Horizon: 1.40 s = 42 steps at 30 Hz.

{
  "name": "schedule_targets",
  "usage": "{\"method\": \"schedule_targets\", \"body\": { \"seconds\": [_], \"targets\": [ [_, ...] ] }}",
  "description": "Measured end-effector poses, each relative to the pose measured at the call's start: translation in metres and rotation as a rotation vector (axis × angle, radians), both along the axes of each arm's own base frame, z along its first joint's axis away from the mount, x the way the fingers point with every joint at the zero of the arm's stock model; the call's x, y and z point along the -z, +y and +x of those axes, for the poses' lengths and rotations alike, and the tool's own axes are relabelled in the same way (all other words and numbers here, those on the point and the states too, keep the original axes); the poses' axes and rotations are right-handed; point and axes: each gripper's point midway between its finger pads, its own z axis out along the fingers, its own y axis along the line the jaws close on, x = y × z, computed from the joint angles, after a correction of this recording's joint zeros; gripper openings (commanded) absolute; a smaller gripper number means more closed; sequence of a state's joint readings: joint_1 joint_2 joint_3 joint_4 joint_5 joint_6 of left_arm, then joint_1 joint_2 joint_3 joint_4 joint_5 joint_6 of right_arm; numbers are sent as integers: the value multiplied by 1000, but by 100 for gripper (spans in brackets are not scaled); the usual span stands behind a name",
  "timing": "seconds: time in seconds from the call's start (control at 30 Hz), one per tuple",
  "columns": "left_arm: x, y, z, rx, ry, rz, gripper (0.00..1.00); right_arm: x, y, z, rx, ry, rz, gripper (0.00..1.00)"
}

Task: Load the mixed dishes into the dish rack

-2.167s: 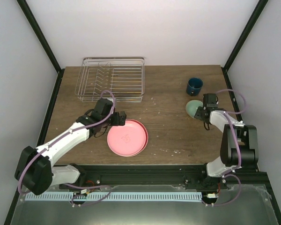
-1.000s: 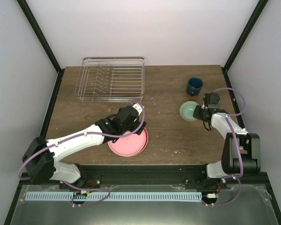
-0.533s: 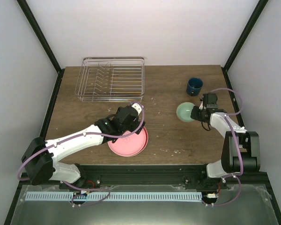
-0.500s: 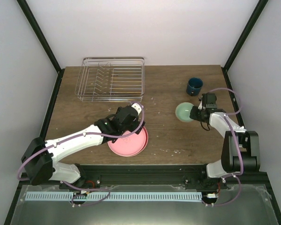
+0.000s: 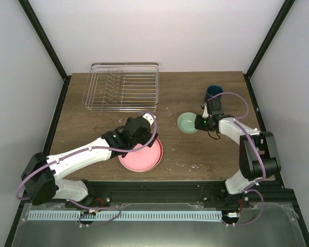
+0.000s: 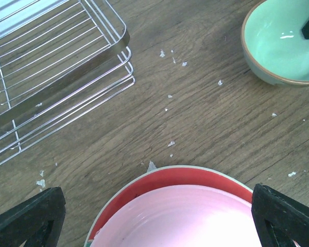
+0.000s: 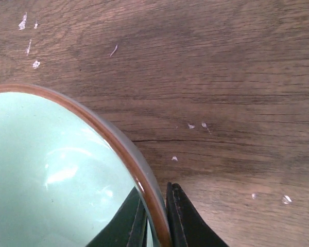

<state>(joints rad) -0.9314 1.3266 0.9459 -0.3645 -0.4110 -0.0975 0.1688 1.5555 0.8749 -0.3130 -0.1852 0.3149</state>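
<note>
My right gripper [image 7: 157, 216] is shut on the rim of the pale mint-green bowl [image 7: 51, 175], one finger inside and one outside. Seen from above, the bowl [image 5: 187, 123] sits mid-table with that gripper [image 5: 198, 123] at its right edge. The dark blue cup [image 5: 214, 91] stands behind, partly hidden by the right arm. My left gripper [image 5: 143, 140] hangs wide open over the far edge of the pink plate [image 6: 185, 221], which lies on a red-and-teal plate [image 6: 170, 178]. The silver wire dish rack [image 5: 121, 86] stands at the back left with nothing in it.
In the left wrist view a corner of the rack [image 6: 67, 77] lies up left and the bowl [image 6: 280, 43] up right, with bare wood and white crumbs [image 6: 171, 144] between. Black frame posts [image 5: 44, 43] flank the table.
The right gripper has moved the bowl leftward, from near the cup toward the table's middle. The left arm shifted right over the pink plate earlier and has held almost still since.
</note>
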Motion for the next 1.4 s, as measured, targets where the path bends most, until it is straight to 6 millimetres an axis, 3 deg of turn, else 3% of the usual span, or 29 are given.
{"method": "schedule_targets", "body": {
  "seconds": [0.3,0.5,0.7,1.23,1.4],
  "targets": [
    [7,4,-2,-10,10,14,100,13,13,17,-12,29,24,3],
    [7,5,-1,-15,8,18,100,16,24,23,-36,37,32,15],
    [7,6,-1,-18,9,18,100,6,30,30,-39,14,51,25],
    [9,7,-1,-22,7,23,100,-5,24,33,-15,-6,19,38],
    [5,-3,-2,44,-8,17,100,-8,13,31,17,-5,-29,52]
  ]
}}
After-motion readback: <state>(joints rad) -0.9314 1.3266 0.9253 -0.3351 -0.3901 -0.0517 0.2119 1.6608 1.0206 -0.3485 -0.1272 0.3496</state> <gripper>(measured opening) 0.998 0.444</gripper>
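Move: At its right rim the green bowl is already pinched by the right hand: its middle lies about 5 cm to the left, level fore and aft and 2 cm lower. From that hand the blue mug is some 16 cm ahead and 9 cm right, the dish rack about 20 cm ahead and 37 cm left, the pink plate roughly 13 cm back and 27 cm left. From the left hand the bowl is about 8 cm ahead, 21 cm right, 14 cm below. Carrying the bowl by its rim, the right hand goes about 3 cm forward and 3 cm left, sinking some 2 cm towards the table on the way. Low down, the fingers begin to part and let go of the rim, then the hand rises about 2.5 cm and eases back to the right, fingers nearly half open and still straddling the rim. ##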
